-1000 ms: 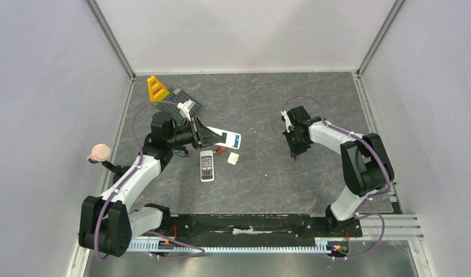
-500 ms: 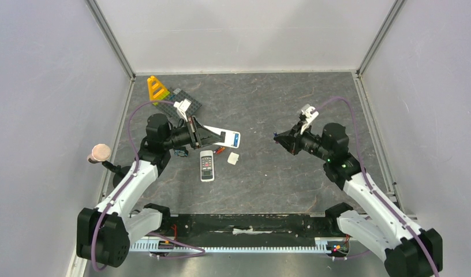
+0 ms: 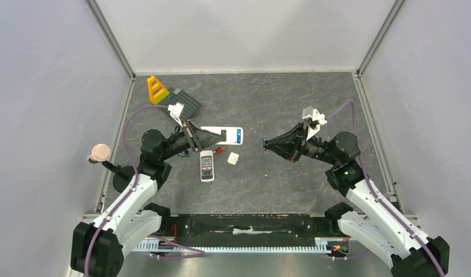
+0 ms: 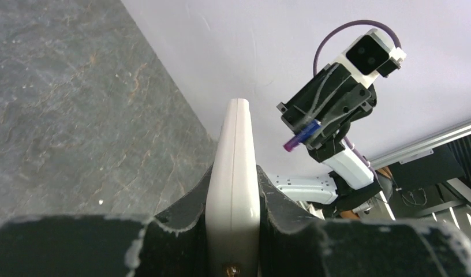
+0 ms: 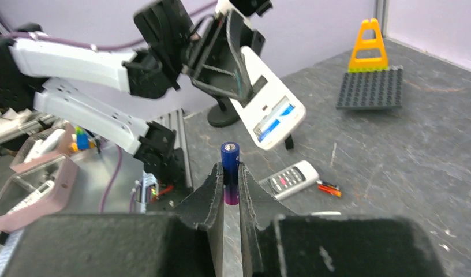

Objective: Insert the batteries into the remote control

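Observation:
My left gripper (image 3: pixel 209 138) is shut on the white remote control (image 3: pixel 230 135), which has a blue battery in its open compartment. It holds the remote above the table, left of centre. In the left wrist view the remote (image 4: pixel 234 161) stands on edge between the two fingers. My right gripper (image 3: pixel 270 143) is shut on a blue-purple battery (image 3: pixel 265 141) and points left toward the remote, with a gap between them. That battery (image 5: pixel 230 167) sticks out beyond the fingertips. A red-orange pair of batteries (image 3: pixel 219 151) lies on the table below the held remote.
A smaller white remote with buttons (image 3: pixel 206 165) lies flat beside a small white cover piece (image 3: pixel 233 158). A grey studded plate (image 3: pixel 185 103) with a yellow triangle block (image 3: pixel 157 89) sits at the back left. A pink-topped stand (image 3: pixel 99 153) is at the left edge.
The right arm has swung round and reached left toward the centre with the battery. The left arm has drawn back a little, keeping the remote in its grip.

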Robot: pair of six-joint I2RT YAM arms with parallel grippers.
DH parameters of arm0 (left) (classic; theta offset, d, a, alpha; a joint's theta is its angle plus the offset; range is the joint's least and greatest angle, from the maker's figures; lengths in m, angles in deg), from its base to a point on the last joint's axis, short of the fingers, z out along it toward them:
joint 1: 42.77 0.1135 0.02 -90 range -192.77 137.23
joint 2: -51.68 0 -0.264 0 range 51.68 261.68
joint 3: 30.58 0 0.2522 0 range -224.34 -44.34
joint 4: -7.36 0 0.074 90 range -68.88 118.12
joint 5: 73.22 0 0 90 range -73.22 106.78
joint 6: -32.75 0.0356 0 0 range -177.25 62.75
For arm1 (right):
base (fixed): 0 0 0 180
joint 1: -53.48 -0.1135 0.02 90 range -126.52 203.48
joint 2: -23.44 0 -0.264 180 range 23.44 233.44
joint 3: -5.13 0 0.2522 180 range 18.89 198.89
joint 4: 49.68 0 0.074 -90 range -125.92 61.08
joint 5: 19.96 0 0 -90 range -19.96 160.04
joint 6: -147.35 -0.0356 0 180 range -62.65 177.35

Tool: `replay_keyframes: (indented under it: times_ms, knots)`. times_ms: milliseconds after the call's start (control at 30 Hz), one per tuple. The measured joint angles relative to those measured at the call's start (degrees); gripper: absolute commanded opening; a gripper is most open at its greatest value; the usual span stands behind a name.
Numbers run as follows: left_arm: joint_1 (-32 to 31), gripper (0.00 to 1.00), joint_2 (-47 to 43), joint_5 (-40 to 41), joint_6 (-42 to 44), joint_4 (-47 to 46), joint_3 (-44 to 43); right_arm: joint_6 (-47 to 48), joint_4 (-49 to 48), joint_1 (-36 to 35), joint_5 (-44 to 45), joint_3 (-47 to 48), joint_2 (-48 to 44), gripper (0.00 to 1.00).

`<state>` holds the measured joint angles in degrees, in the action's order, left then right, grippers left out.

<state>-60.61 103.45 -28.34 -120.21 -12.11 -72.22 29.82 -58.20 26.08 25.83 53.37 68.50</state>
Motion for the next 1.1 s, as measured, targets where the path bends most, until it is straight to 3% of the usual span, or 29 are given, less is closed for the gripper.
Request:
replay_keyframes:
  times_ms: [100, 400, 633, 1100]
  knots:
    - [-2.32, 0.02, 0.02, 3.26, -2.08, -4.46, 1.64, -3.43, -0.24, -2.19, 2.23, 2.38, 0.22, 0.00]
    - [-6.29, 0.02, 1.66, 11.52, -6.40, -15.54, 4.11, -11.69, 2.23, -13.20, 20.37, 8.37, 5.11, 0.00]
    - [-6.49, 0.02, 1.92, 14.38, -8.44, -17.99, 5.75, -9.03, 9.57, -22.10, 34.88, 14.67, 10.43, 0.00]
    - [-6.67, 0.02, 1.92, 16.28, -11.02, -19.06, 7.56, 1.53, 17.33, -31.30, 55.43, 22.67, 18.45, 0.00]
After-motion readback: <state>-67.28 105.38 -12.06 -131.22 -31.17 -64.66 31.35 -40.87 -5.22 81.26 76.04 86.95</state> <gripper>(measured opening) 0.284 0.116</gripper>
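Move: The remote's battery bay lies about 10 cm left of the right gripper, some 4 cm farther out and roughly 4 cm lower. From the left gripper, which holds the remote, the bay is about 4 cm right, 1 cm out and level. Far below the right gripper on the table are the loose white cover, 11 cm out and 11 cm left, the orange batteries, 14 cm out and 16 cm left, and the second remote, 8 cm out and 21 cm left. Carry the gripped purple-blue battery over to the open bay: lift the right gripper about 5 cm at first, swing it some 9 cm left and 4 cm forward, easing down late, and turn it roughly 25 degrees clockwise. Meanwhile raise the left gripper slightly, tipping its fingers and the remote's bay end up some 10 degrees. Keep both grips closed. ##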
